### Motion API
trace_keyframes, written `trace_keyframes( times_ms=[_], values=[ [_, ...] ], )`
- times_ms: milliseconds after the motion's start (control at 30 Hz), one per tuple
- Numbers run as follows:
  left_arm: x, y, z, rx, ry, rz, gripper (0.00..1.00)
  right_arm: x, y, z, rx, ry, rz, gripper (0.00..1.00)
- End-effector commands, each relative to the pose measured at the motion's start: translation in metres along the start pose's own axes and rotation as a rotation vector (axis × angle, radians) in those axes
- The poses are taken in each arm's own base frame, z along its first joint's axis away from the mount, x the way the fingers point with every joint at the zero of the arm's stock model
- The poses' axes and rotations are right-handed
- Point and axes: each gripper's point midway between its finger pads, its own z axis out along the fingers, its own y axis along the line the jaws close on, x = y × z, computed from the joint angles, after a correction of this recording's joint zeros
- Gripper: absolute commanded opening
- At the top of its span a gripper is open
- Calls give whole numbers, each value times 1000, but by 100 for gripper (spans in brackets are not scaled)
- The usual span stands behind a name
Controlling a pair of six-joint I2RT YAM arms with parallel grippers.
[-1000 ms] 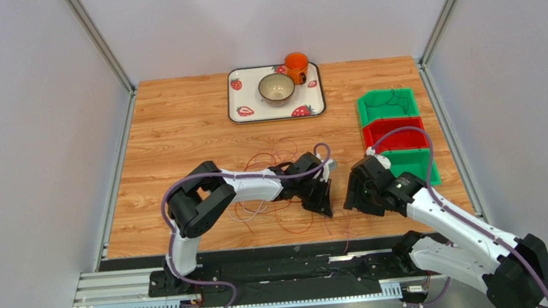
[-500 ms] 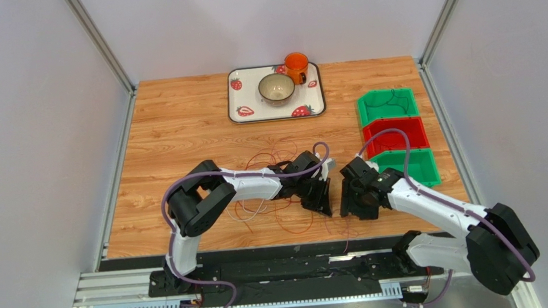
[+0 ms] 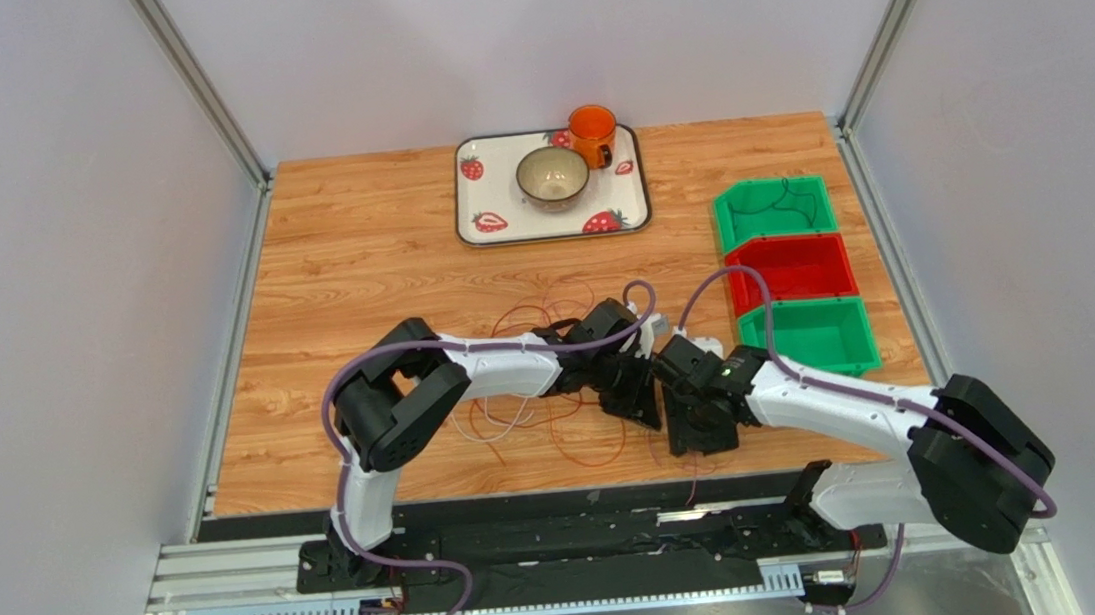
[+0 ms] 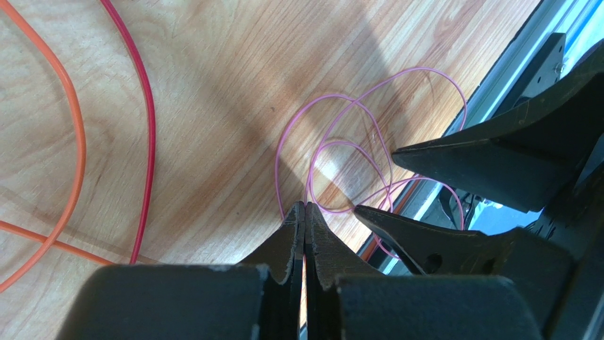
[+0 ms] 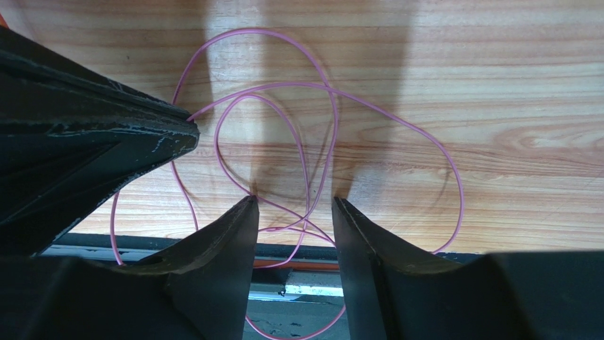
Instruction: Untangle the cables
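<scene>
Thin cables lie in loose loops on the wooden table around my left arm [image 3: 517, 318]. The left wrist view shows an orange cable [image 4: 71, 127], a red cable [image 4: 145, 120] and a pink cable [image 4: 354, 145]. My left gripper [image 4: 305, 207] is shut on the pink cable, near the table's front edge [image 3: 650, 415]. The pink cable's loops [image 5: 333, 92] spread over the wood and hang past the edge. My right gripper [image 5: 292, 202] is open, just above those loops and right beside the left gripper's fingers [image 5: 106, 142]; it also shows in the top view [image 3: 702, 436].
A strawberry tray [image 3: 472, 194] with a bowl [image 3: 553, 175] and an orange mug [image 3: 591, 130] stands at the back. Green [image 3: 773, 206], red [image 3: 794, 266] and green [image 3: 813, 335] bins stand at the right. The metal rail [image 3: 531, 543] runs below the table's near edge.
My right arm has lowered its open gripper next to the left gripper and is closing it. The left arm has stayed where it was.
</scene>
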Motion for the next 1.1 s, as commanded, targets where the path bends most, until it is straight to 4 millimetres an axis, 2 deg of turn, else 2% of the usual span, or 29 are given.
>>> trace_keyframes(
  times_ms=[0,67,167,233,400,533,567,700,867,1000,1033,1067],
  values=[
    [5,19,5,-55,12,10,0,-5,5,6,21,-35,-9,46],
    [5,19,5,-56,11,10,0,-4,4,8,35,-37,-15,40],
    [6,19,4,-56,13,10,0,-3,0,11,65,-31,-23,21],
    [7,20,4,-58,14,9,0,-1,-1,14,77,-26,-27,14],
    [6,20,4,-62,9,10,0,1,0,17,79,-22,-30,0],
    [4,16,1,-50,0,19,0,-2,2,17,74,-35,-27,0],
    [3,15,-1,-48,-3,21,3,-4,3,16,71,-41,-25,0],
    [-3,3,-15,-26,-44,48,29,-14,8,2,47,-83,-17,0],
    [-20,-19,-60,-49,-157,101,52,-30,12,-28,31,-145,-14,0],
    [-31,-37,-90,-61,-204,146,61,-41,16,-51,-3,-195,-5,0],
    [-32,-44,-103,-66,-224,158,62,-44,16,-58,-3,-207,-2,0],
    [-33,-47,-111,-70,-240,169,67,-46,16,-63,-7,-218,1,0]
  ],
)
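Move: Loops of the purple cable lie right under and between the right hand's half-open fingers, at most 1 cm below them. The left hand, still pinching the same cable, has that spot about 4 cm back, 6 cm to its right and 1 cm down. From the right hand, the table's front edge is some 3 cm back and straight below, the near green bin's middle 12 cm ahead and 15 cm right, and the orange cable's loop 4 cm ahead and 14 cm left. Low over the front edge of the table, the right hand eases barely 1 cm left, towards the left fingertips, and shuts fully on the purple cable while the left hand stays in place with its pinch kept. Only once the right grip is shut does the left hand open and let go, rising about 7 cm and drawing 3 cm left, away from the right hand, with a slight tilt, as the right hand lifts the pinched cable some 4 cm and goes about 2 cm forward. ##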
